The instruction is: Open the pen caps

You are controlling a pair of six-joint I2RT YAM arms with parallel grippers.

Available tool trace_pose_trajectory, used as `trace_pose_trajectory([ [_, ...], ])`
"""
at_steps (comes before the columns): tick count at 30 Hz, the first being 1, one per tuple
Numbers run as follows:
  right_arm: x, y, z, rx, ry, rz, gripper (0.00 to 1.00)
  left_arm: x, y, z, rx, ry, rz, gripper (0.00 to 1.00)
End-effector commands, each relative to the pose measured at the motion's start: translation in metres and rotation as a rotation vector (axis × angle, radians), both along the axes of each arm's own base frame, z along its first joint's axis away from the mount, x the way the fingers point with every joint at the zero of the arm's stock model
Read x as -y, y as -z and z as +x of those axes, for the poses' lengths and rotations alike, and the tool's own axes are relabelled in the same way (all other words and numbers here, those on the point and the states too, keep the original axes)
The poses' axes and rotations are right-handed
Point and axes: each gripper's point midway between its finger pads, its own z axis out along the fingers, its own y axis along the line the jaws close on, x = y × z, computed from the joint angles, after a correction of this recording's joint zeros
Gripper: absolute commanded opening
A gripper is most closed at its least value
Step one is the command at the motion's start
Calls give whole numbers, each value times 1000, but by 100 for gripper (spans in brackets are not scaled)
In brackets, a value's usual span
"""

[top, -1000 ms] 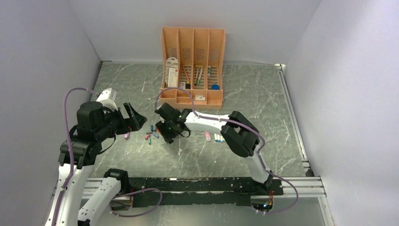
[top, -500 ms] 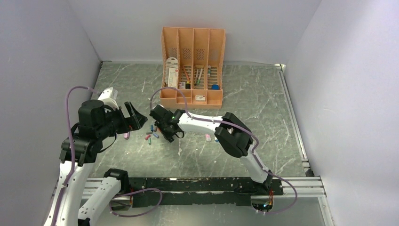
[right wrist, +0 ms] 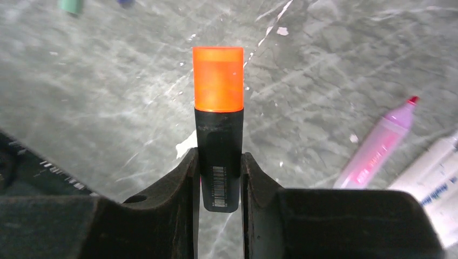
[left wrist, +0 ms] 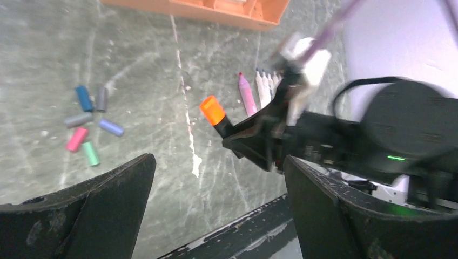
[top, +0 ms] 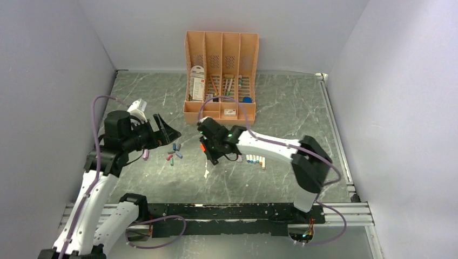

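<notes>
My right gripper (right wrist: 219, 157) is shut on the black body of a thick highlighter (right wrist: 219, 154), which still wears its chunky orange pen cap (right wrist: 217, 78) pointing away from the fingers. From above, that gripper (top: 209, 150) hangs over the table centre with the orange cap (top: 202, 147) toward the left. My left gripper (top: 168, 131) is open and empty, a short way left of the cap; in its wrist view the orange cap (left wrist: 211, 109) shows ahead, between and beyond its jaws. Several loose pen caps (top: 174, 154) in blue, grey, pink and green lie below the left gripper (left wrist: 217, 162).
A row of uncapped white markers (top: 254, 159) and an uncapped pink highlighter (right wrist: 375, 148) lie right of the right gripper. The peach desk organizer (top: 220, 75) stands at the back. The black base rail (top: 227, 211) runs along the near edge.
The right gripper closed on the highlighter beside the loose caps and carried it up and to the right. The left arm shifted a little to the right, still open.
</notes>
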Motion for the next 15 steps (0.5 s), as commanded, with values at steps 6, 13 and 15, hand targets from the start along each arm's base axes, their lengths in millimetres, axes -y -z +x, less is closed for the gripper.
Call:
trace_pose_trajectory([
  [6,13,-86,-8,32,87,277,4,55,20,21,-52,137,-409,100],
  [13,3,-108,-19,-2,60,385,3,63,22,30,-34,129,-472,100],
  [15,0,-107,-20,-12,55,392,3,66,22,31,-31,125,-482,100],
])
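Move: The left hand, open and empty, is going for the orange cap of the highlighter, about 14 cm to its right, 2 cm ahead and 17 cm below. From the right hand, which pinches the highlighter's black barrel, the left gripper it is lifting towards is about 16 cm left, level fore and aft, and 18 cm up. The loose caps lie 13 cm left of the right hand and 4 cm ahead; the pink marker 11 cm right and 3 cm ahead; both 6 cm below. The right hand keeps its pinch on the black barrel and carries the highlighter some 10 cm almost straight up, slowing towards the end and tilting about 20 degrees so that its left side rises. The wide-open left hand comes to meet the orange cap, swinging down and to its right with a little forward, sinking about 7 cm before climbing back roughly 2 cm, while it rolls its left side down some 25 degrees, still short of touching the cap. ##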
